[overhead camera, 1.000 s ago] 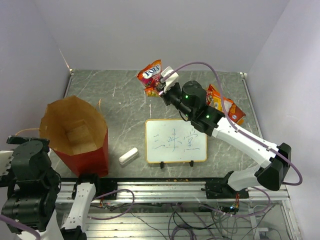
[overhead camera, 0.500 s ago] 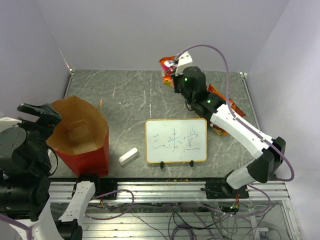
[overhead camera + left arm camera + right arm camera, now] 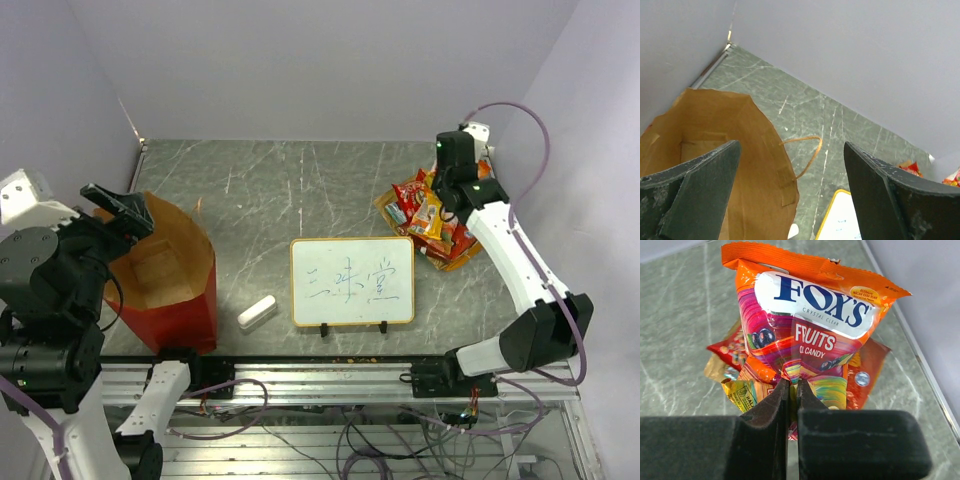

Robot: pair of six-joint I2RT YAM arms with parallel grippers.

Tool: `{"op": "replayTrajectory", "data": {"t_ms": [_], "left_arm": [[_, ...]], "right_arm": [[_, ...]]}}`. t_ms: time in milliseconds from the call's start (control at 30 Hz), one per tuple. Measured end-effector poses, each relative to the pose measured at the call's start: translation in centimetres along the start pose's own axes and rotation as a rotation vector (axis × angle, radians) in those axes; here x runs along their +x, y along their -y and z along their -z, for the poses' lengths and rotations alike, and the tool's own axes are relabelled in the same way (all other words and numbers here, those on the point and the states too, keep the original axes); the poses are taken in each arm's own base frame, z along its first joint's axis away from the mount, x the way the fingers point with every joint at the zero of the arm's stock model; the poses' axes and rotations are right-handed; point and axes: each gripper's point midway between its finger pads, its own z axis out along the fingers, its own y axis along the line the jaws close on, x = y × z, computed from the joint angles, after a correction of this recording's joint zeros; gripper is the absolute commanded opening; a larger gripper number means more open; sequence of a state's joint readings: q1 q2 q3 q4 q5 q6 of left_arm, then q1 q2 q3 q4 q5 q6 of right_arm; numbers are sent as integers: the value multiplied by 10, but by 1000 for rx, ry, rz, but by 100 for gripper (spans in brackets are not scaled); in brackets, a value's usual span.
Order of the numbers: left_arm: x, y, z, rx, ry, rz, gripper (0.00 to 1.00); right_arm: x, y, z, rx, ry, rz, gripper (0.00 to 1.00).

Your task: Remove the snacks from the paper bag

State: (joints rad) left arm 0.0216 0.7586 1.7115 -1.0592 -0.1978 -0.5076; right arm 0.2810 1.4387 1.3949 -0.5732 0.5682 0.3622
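Observation:
The paper bag (image 3: 170, 285), red outside and brown inside, stands open at the left; in the left wrist view the paper bag (image 3: 740, 125) shows a bare floor and one thin handle (image 3: 810, 150). My left gripper (image 3: 120, 210) hovers over its left rim, open and holding nothing (image 3: 790, 170). At the right the snacks (image 3: 430, 215) lie in a pile on the table. My right gripper (image 3: 793, 385) is shut on the lower edge of an orange Fox's candy packet (image 3: 810, 320), held just over a red packet (image 3: 725, 347), a yellow one (image 3: 740, 392) and a flat orange bag (image 3: 870, 367).
A framed whiteboard (image 3: 351, 281) with writing stands at the front centre, and a small white eraser (image 3: 257, 313) lies between it and the bag. The table's right rim (image 3: 920, 365) and the side wall run close beside the snack pile.
My right arm has swung the Fox's packet from the back centre over to the snack pile at the right. The left arm has risen and moved over the bag's rim.

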Motion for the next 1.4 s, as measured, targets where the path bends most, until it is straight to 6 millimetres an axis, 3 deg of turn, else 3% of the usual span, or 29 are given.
{"op": "replayTrajectory", "data": {"t_ms": [233, 400, 533, 767, 900, 1033, 1333, 1400], "left_arm": [[21, 15, -8, 94, -92, -28, 95], [34, 26, -14, 151, -161, -42, 93], [44, 34, -19, 192, -219, -51, 94], [56, 39, -15, 235, -283, -62, 93], [62, 42, -12, 254, -310, -61, 91], [64, 43, -10, 266, -326, -60, 91], [70, 39, -6, 255, -357, -71, 90], [70, 40, -5, 257, -358, -71, 90]], "right_arm": [[7, 70, -2, 142, -9, -107, 0], [39, 95, -15, 196, -77, -113, 0], [64, 95, -27, 145, -137, -122, 0], [84, 95, -48, 50, -169, -156, 0], [94, 82, -55, -50, -181, -175, 1], [106, 72, -61, -104, -190, -170, 8], [112, 72, -72, -102, -199, -133, 47], [112, 73, -72, -97, -200, -125, 52]]}}
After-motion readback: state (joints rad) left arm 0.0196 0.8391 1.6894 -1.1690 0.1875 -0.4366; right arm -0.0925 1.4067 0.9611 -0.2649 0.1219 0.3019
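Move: The right hand already grips the Fox's bag; the snack pile it goes to lies about 20 cm below, some 3 cm back and 5 cm right. The pile's red packet is some 6 cm left of and 6 cm beyond its middle, the whiteboard about 23 cm left of and 17 cm nearer than that middle. From the left hand the pile is roughly 74 cm right, 25 cm ahead, 42 cm below. Right hand carries the Fox's bag 13 cm down, 8 right onto the snack pile, opening; left swings right. ##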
